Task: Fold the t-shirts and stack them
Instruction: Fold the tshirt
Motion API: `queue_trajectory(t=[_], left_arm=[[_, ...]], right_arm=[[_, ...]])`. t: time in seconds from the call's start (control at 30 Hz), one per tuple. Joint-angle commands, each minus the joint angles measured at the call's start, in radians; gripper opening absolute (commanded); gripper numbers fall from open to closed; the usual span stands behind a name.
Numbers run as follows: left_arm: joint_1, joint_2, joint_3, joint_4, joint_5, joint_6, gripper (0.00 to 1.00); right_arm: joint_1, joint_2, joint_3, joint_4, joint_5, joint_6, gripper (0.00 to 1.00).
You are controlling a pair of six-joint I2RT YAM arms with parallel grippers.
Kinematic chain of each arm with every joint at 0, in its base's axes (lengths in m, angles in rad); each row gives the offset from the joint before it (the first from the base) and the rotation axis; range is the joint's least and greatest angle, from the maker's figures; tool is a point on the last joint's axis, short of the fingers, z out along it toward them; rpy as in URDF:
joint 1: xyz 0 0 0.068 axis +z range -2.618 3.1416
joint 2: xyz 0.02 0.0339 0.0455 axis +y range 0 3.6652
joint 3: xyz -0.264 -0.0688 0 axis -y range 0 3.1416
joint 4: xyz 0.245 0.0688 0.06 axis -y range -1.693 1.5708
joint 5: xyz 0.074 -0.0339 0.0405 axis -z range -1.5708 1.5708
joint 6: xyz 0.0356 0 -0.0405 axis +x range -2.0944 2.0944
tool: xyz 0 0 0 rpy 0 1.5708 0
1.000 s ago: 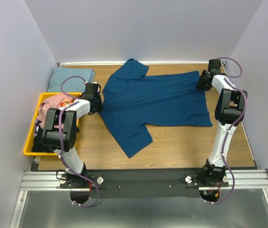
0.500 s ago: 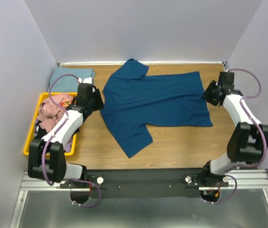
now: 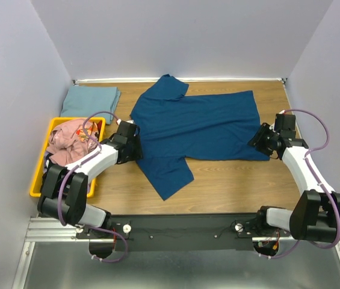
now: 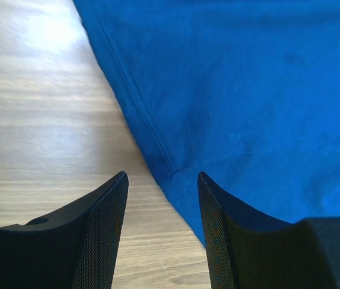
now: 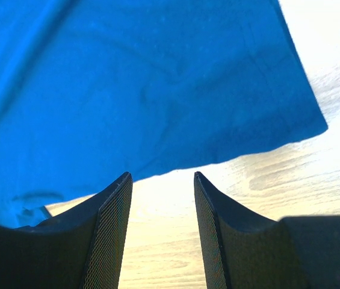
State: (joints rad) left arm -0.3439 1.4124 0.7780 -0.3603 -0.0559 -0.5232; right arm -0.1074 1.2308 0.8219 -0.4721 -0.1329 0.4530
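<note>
A blue t-shirt (image 3: pixel 197 126) lies spread flat on the wooden table, neck to the left and hem to the right. My left gripper (image 3: pixel 136 148) is open at the shirt's left edge, where the near sleeve (image 3: pixel 168 173) starts. In the left wrist view the shirt's seamed edge (image 4: pixel 157 156) runs down between the open fingers (image 4: pixel 106 229). My right gripper (image 3: pixel 259 141) is open at the near right hem corner. In the right wrist view the shirt's near side edge lies just ahead of the fingertips (image 5: pixel 112 223), with bare wood between them. A folded pale grey-blue t-shirt (image 3: pixel 90 99) lies at the far left.
A yellow bin (image 3: pixel 40 178) stands at the left edge and holds a crumpled pink shirt (image 3: pixel 68 136) over darker cloth. Walls close the table at the back and on both sides. Bare wood (image 3: pixel 236 183) shows in front of the blue shirt.
Both arms have swung from the shirt's far side toward the near side. The left gripper has opened and moved to the near sleeve; the right has moved from the far hem corner to the near one.
</note>
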Motion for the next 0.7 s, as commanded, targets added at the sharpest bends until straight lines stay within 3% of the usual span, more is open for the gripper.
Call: queue_trajectory(t=[0.0,0.33,0.57,0.67], left_arm=[[-0.020,0.066,0.033,-0.026,-0.044,-0.031,0.54],[-0.040,0.138,0.066,-0.060,-0.090,-0.044,0.42],[-0.063,0.145,0.056,-0.062,-0.102,-0.060,0.41],[-0.063,0.152,0.060,-0.066,-0.107,-0.061,0.30]], right_arm=[[0.006,-0.025,-0.027,-0.003,-0.030,0.004,0.53],[0.009,-0.034,-0.033,-0.003,-0.036,0.000,0.54],[0.009,-0.051,-0.015,-0.005,-0.013,0.000,0.54],[0.009,-0.050,-0.024,-0.003,-0.004,0.000,0.54]])
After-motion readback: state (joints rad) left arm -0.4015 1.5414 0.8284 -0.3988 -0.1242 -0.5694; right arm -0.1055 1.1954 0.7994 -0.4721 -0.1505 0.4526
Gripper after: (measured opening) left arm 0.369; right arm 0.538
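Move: Almost straight below the open left fingers, some 3 cm down, lies the bend in the t-shirt's left edge, where the side meets the sleeve flap. The sleeve flap's middle is about 12 cm to the left hand's right and 8 cm back. The yellow bin's middle stands roughly 31 cm to the left, level with the hand. From the right hand, that bend is about 48 cm to the left, 1 cm back and 9 cm down. Sinking about 2.5 cm onto the t-shirt's left edge, the left hand goes almost straight down early on, then stays low and eases slightly right. It tips only some 5 degrees while its fingers draw partly together, bringing the tips down to either side of the bend and starting to gather the cloth, not yet fully shut. ##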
